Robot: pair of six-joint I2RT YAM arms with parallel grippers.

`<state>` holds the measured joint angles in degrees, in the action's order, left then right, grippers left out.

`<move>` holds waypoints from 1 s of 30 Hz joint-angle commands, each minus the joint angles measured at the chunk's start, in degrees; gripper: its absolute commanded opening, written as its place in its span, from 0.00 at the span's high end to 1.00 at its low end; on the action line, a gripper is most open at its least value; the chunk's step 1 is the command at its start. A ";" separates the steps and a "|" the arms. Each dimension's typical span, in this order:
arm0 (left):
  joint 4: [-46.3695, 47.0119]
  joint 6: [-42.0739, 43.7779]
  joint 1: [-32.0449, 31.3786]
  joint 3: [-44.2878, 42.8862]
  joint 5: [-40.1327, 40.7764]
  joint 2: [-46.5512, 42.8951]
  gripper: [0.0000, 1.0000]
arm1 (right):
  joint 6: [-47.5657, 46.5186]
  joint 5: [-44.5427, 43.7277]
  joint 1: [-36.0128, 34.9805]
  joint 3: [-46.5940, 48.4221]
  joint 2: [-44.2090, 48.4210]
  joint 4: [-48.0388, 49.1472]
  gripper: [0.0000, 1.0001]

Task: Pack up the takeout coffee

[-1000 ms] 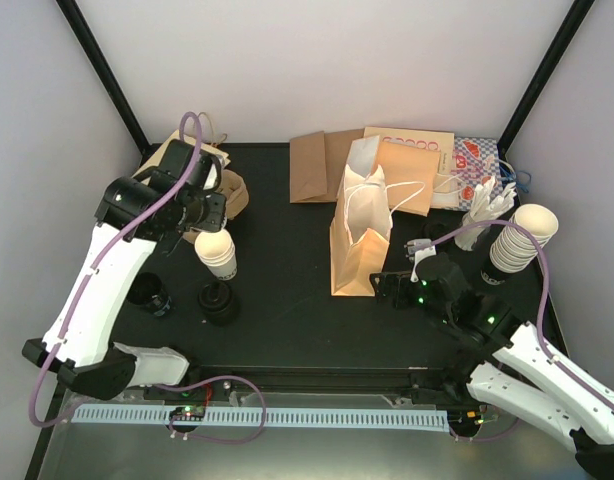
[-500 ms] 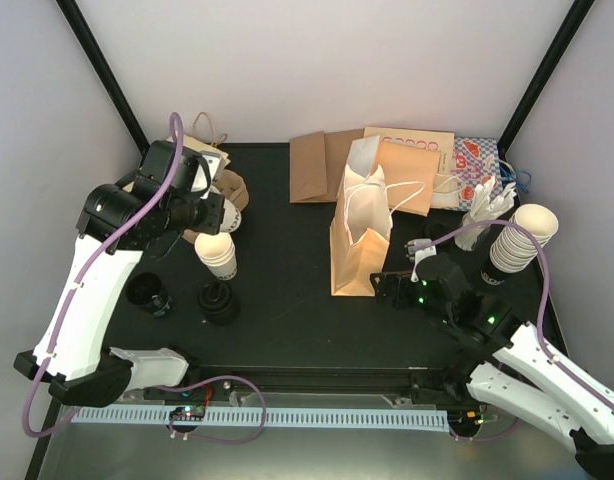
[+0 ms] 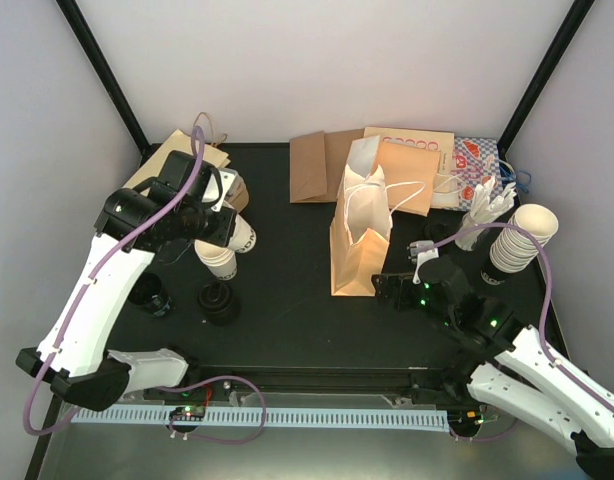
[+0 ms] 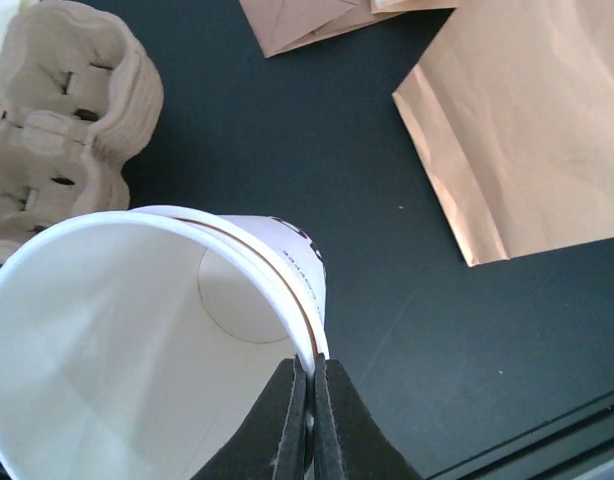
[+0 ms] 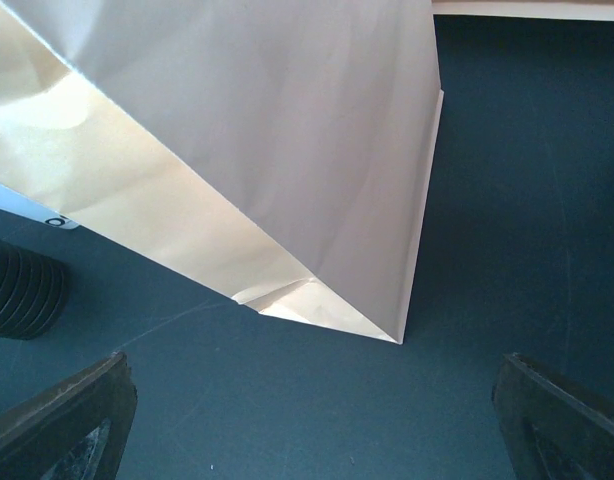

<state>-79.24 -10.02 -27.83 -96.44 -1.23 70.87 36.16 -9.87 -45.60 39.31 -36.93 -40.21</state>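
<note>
The takeout coffee is out of view; no lidded cup shows. My left gripper (image 3: 230,228) (image 4: 310,372) is shut on the rims of two nested lidless cream paper cups (image 3: 244,238) (image 4: 137,340), pinching their walls between the fingers (image 4: 287,420). The cups hang tilted just above and right of a short stack of cream cups (image 3: 220,262). A cream paper bag (image 3: 360,235) (image 5: 267,150) stands upright in the middle of the table. My right gripper (image 3: 389,285) (image 5: 312,420) is wide open beside the bag's near right corner, holding nothing.
A brown pulp carrier tray (image 3: 234,190) (image 4: 57,120) lies behind the left gripper. Two black lid stacks (image 3: 219,302) (image 3: 148,293) sit near the left front. Flat brown bags (image 3: 322,165) (image 4: 527,130) lie at the back. A tall cup stack (image 3: 519,240) stands far right.
The left gripper has come away from the short cup stack with two nested cups in its grip, moving right and tilting them. The right arm has barely shifted.
</note>
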 commanded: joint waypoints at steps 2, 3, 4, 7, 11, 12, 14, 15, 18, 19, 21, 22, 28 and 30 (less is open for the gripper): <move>-0.28 0.88 -0.18 -1.03 3.91 0.36 0.98 | 0.49 0.23 0.09 -0.20 0.80 0.91 0.00; 0.03 1.02 -0.13 -0.68 2.59 0.40 0.98 | 0.55 0.29 0.16 -0.32 0.77 0.92 0.00; 0.44 1.20 -0.18 -0.20 0.31 0.47 0.98 | 0.63 0.42 0.11 -0.43 0.83 0.92 0.00; 1.04 1.41 -0.20 0.94 -3.57 0.94 0.98 | 0.82 1.11 0.13 -0.84 0.94 1.05 0.00; 0.95 1.33 -0.15 1.94 -5.28 2.12 0.98 | -0.75 3.62 0.16 -1.38 1.18 1.47 0.00; 1.26 1.32 -0.20 2.45 -5.68 2.14 0.98 | -1.41 3.83 0.15 -1.35 1.31 1.45 0.00; 2.17 1.32 -0.28 3.62 -6.97 2.17 0.98 | -2.51 4.01 0.12 -1.41 1.83 1.84 0.00; 2.62 1.38 -0.27 3.97 -7.57 2.17 0.98 | -2.84 4.18 0.10 -1.47 2.16 2.19 0.00; 3.74 1.48 -0.31 5.04 -9.04 2.17 0.98 | -3.08 5.35 0.12 -2.51 2.80 4.40 0.00; 4.03 1.54 -0.36 5.26 -9.43 2.17 0.98 | -3.03 5.65 0.14 -3.40 2.93 5.66 0.00; 4.28 1.58 -0.45 5.46 -9.84 2.14 0.98 | -1.83 5.38 0.12 -5.83 3.26 8.28 0.00; 4.35 1.58 -0.53 5.59 -9.85 2.16 0.98 | -0.81 4.90 0.09 -7.29 3.48 9.56 0.01; 4.47 1.92 -0.77 6.14 -9.97 2.17 0.98 | 1.77 2.99 0.10 -13.28 6.63 12.87 0.01; 4.73 2.02 -0.80 6.52 -10.10 2.17 0.98 | 2.27 2.58 0.12 -14.37 7.13 13.24 0.02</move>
<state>-76.18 -8.97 -28.27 -90.32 -9.98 73.21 36.58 -5.58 -45.60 26.33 -31.64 -31.18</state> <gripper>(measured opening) 0.023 0.991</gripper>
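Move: The left gripper holds a white cup by its rim. The paper bag's middle lies about 21 cm to its right, 4 ahead and 19 below; the cup stack stands 5 cm left, 1 ahead and 24 below, the black lids 6 left, 5 back and 28 below. From the right gripper the bag's middle is 9 cm ahead, 4 left and 6 below, and a black lid is 14 ahead, 14 right and 15 below. Keep the rim pinched and, after a brief pause, carry the cup down about 4 cm and 3 cm to the right, away from the stack and towards the bag, tipping the left fingers a little steeper. Late on, sink the wide-open right gripper some 5 cm beside the bag's near right corner, easing slightly back and left. ##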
